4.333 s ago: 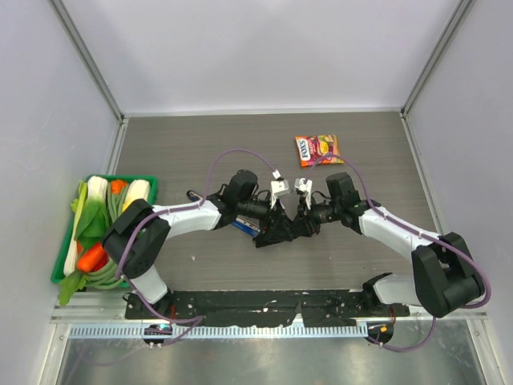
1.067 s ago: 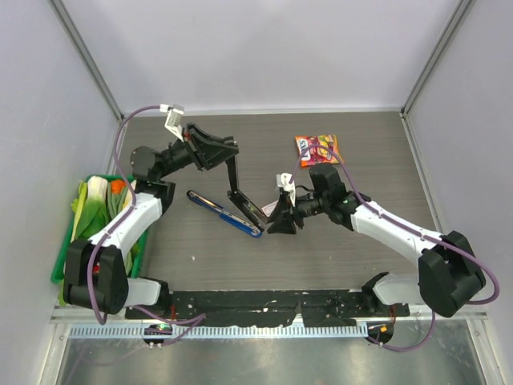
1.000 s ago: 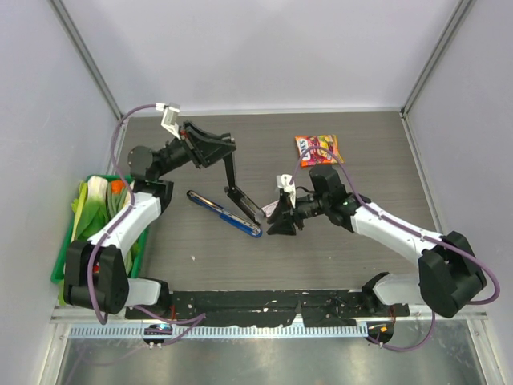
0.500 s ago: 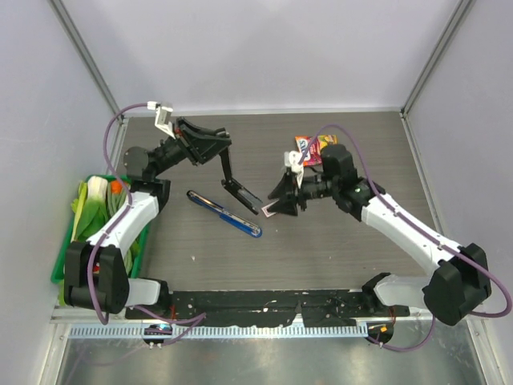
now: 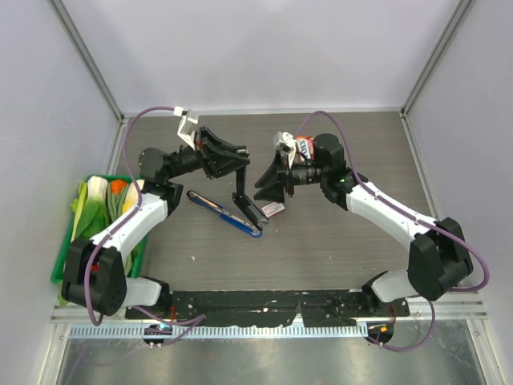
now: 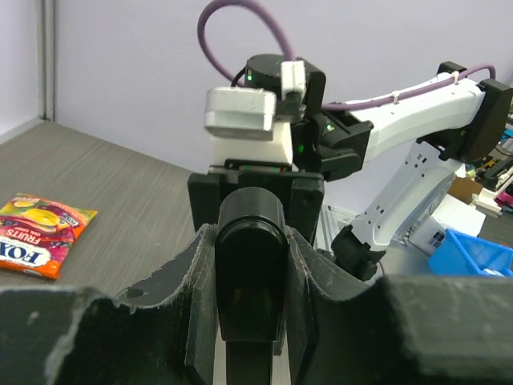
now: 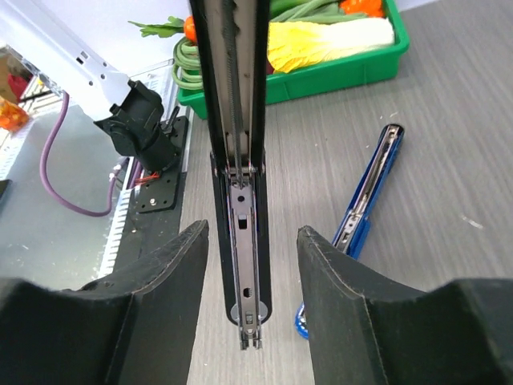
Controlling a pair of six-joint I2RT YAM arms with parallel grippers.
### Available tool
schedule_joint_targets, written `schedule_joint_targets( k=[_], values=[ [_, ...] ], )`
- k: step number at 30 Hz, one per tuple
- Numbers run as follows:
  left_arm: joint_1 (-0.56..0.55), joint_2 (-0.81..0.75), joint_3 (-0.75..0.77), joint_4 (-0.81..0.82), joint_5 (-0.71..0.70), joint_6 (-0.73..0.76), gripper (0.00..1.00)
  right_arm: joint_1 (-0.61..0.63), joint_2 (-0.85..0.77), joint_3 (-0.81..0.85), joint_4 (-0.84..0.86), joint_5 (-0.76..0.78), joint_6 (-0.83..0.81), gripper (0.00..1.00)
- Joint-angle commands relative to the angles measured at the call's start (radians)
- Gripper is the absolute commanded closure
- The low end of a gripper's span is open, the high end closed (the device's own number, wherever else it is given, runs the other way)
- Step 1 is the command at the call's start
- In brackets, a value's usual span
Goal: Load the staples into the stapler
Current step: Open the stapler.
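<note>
My left gripper (image 5: 235, 159) is shut on the glossy top arm of the black stapler (image 5: 243, 186), which hangs open above the table. In the left wrist view the black arm (image 6: 249, 273) fills the gap between both pads. My right gripper (image 5: 268, 183) faces it from the right, open and empty. In the right wrist view the stapler's metal magazine rail (image 7: 247, 265) runs down between the spread fingers of that gripper (image 7: 253, 241), touching neither. A small white-and-red staples box (image 5: 275, 210) lies on the table below. I cannot make out loose staple strips.
A blue stapler (image 5: 224, 212) lies open on the table left of the box; it also shows in the right wrist view (image 7: 369, 192). The orange snack bag (image 5: 305, 146) sits behind the right wrist. A green tray (image 5: 59, 261) of vegetables stands at the left edge.
The right gripper rose from the table by the box, moved back and opened wider. The left arm lifted the held stapler, moving back and leftward.
</note>
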Motion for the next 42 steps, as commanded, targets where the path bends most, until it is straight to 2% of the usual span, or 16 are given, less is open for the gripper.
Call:
schedule_joint_targets(
  k=[1,8,16,21,23,31,34,35,37,38,40,42],
  values=[
    [0.0,-0.005,0.023,0.05,-0.014,-0.002,1.0,0.011,0.025,-0.043,0.257,-0.023,0.167,0.46],
    [-0.005,0.006,0.021,0.05,-0.012,-0.007,1.0,0.036,0.059,-0.057,0.316,-0.081,0.215,0.46],
    [-0.012,0.016,0.018,0.05,-0.018,-0.007,1.0,0.062,0.094,-0.054,0.284,-0.066,0.177,0.47],
    [-0.012,0.016,0.017,0.051,-0.03,-0.006,1.0,0.082,0.114,-0.055,0.244,-0.028,0.122,0.56],
    [-0.011,0.016,0.015,0.053,-0.032,-0.006,1.0,0.087,0.122,-0.054,0.238,-0.011,0.114,0.56],
    [-0.012,0.016,0.011,0.054,-0.023,-0.006,1.0,0.088,0.112,-0.063,0.215,0.035,0.048,0.46],
    [-0.012,0.024,0.011,0.056,-0.021,-0.007,1.0,0.087,0.12,-0.065,0.233,0.02,0.071,0.57],
    [-0.012,0.026,0.011,0.057,-0.023,-0.009,1.0,0.087,0.128,-0.068,0.255,0.009,0.091,0.67],
    [-0.012,0.027,0.007,0.062,-0.023,-0.009,1.0,0.085,0.135,-0.074,0.322,-0.017,0.131,0.72],
    [-0.012,0.029,0.007,0.062,-0.024,-0.009,1.0,0.087,0.143,-0.074,0.338,-0.024,0.164,0.86],
    [-0.012,0.032,0.006,0.065,-0.032,-0.01,1.0,0.084,0.152,-0.08,0.416,-0.038,0.213,0.99],
    [-0.011,0.023,-0.003,0.071,-0.05,-0.006,1.0,0.074,0.154,-0.103,0.521,-0.046,0.295,0.99]
  ],
)
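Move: The black stapler hangs open from the left hand, its hinge some 12 cm below that hand and about 3 cm back, level sideways. From the right hand, the part just below the hinge is about 5 cm to the left, 1 cm back and 4 cm lower. The blue stapler lies on the table about 13 cm to the right hand's left and 3 cm ahead; the staple box is 3 cm ahead and 1 cm to its right, both roughly 22 cm below. The right hand eases down about 4 cm and left as far, then pinches the black stapler below its hinge. ##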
